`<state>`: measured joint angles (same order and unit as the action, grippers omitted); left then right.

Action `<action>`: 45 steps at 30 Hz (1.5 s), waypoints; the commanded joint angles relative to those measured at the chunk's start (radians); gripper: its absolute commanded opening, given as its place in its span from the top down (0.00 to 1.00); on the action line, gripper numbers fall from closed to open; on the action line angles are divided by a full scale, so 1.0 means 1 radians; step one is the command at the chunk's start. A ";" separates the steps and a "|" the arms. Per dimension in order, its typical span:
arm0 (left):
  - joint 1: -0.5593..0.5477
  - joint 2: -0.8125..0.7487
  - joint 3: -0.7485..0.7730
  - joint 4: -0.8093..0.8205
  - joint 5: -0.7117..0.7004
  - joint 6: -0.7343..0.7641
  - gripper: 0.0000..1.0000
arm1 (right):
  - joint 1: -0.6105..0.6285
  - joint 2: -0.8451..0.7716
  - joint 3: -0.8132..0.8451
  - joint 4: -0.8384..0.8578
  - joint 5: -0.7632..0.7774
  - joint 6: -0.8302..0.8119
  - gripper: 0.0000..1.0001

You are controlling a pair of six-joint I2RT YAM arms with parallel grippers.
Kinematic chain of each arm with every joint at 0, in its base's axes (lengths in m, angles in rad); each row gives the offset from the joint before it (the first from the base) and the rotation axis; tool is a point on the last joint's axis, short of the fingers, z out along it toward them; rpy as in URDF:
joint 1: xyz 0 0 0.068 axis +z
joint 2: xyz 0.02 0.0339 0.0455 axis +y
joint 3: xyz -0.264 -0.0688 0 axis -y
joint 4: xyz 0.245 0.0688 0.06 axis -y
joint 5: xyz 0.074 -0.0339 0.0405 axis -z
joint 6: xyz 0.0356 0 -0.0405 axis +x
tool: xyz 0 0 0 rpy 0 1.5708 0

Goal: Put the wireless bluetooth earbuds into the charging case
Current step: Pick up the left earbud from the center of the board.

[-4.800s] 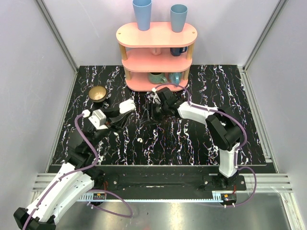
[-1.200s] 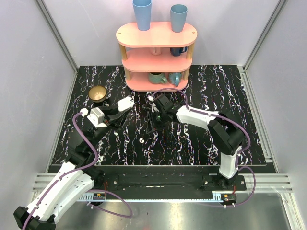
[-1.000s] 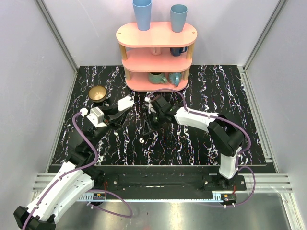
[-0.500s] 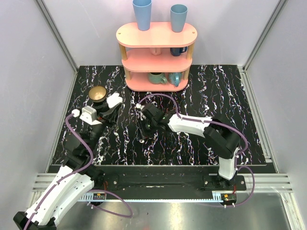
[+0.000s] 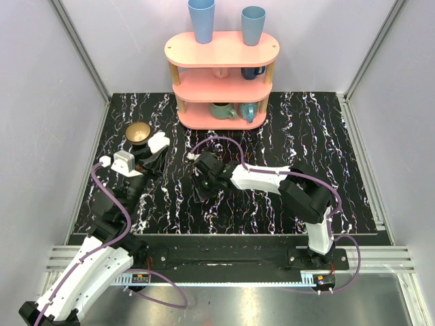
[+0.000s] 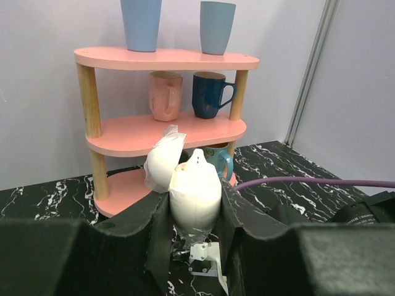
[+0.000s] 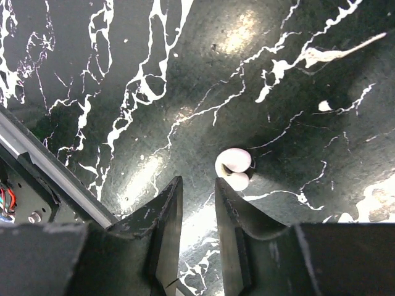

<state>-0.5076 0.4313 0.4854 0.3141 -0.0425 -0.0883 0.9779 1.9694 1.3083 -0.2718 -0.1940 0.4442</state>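
Note:
My left gripper (image 5: 152,151) is shut on the white charging case (image 5: 159,140) and holds it above the table's left side. In the left wrist view the case (image 6: 195,188) stands upright between the black fingers (image 6: 154,228) with its lid (image 6: 162,161) hinged open to the left. My right gripper (image 5: 204,191) points down at the marble tabletop near the middle. Its jaws (image 7: 197,183) stand a little apart with nothing between them. One small white earbud (image 7: 233,168) lies on the tabletop just beyond the right fingertip (image 7: 220,185). In the top view it is hidden under the gripper.
A pink three-tier shelf (image 5: 221,75) with mugs and two blue cups stands at the back centre. A brass bowl (image 5: 138,132) sits back left, close to the left gripper. A purple cable (image 5: 221,140) loops over the right arm.
My right gripper has swung left and nearer across the table, ending over the earbud. My left gripper has carried the case left and back toward the bowl.

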 commanded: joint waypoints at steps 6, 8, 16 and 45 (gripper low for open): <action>0.001 -0.014 -0.004 0.010 -0.028 -0.014 1.00 | 0.030 0.049 0.092 -0.088 0.137 -0.036 0.65; 0.001 -0.016 -0.005 0.008 -0.028 -0.016 1.00 | 0.030 0.054 0.095 -0.095 0.139 -0.039 0.65; 0.001 -0.012 -0.005 0.013 -0.030 -0.018 1.00 | 0.030 0.071 0.109 -0.125 0.182 -0.045 0.65; 0.001 -0.011 -0.022 0.029 0.015 0.033 1.00 | 0.028 -0.019 0.181 -0.210 0.275 -0.101 1.00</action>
<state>-0.5076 0.4274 0.4793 0.2855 -0.0570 -0.1001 1.0019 2.0323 1.4391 -0.4461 0.0448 0.3553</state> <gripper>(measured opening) 0.337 0.025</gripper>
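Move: The left earbud lies on the board about 3 cm ahead of the right hand's open fingertips, some 2 cm to their right and about 1 cm below. The open charging case, held by the left hand, is roughly 2 cm ahead of the right hand, 6 cm to its left and 32 cm above. From the left hand the earbud lies about 1 cm ahead, 8 cm to the right and 33 cm down. The right hand eases about 3 cm forward and 2 right, steepening some 15 degrees, and pinches the left earbud. ##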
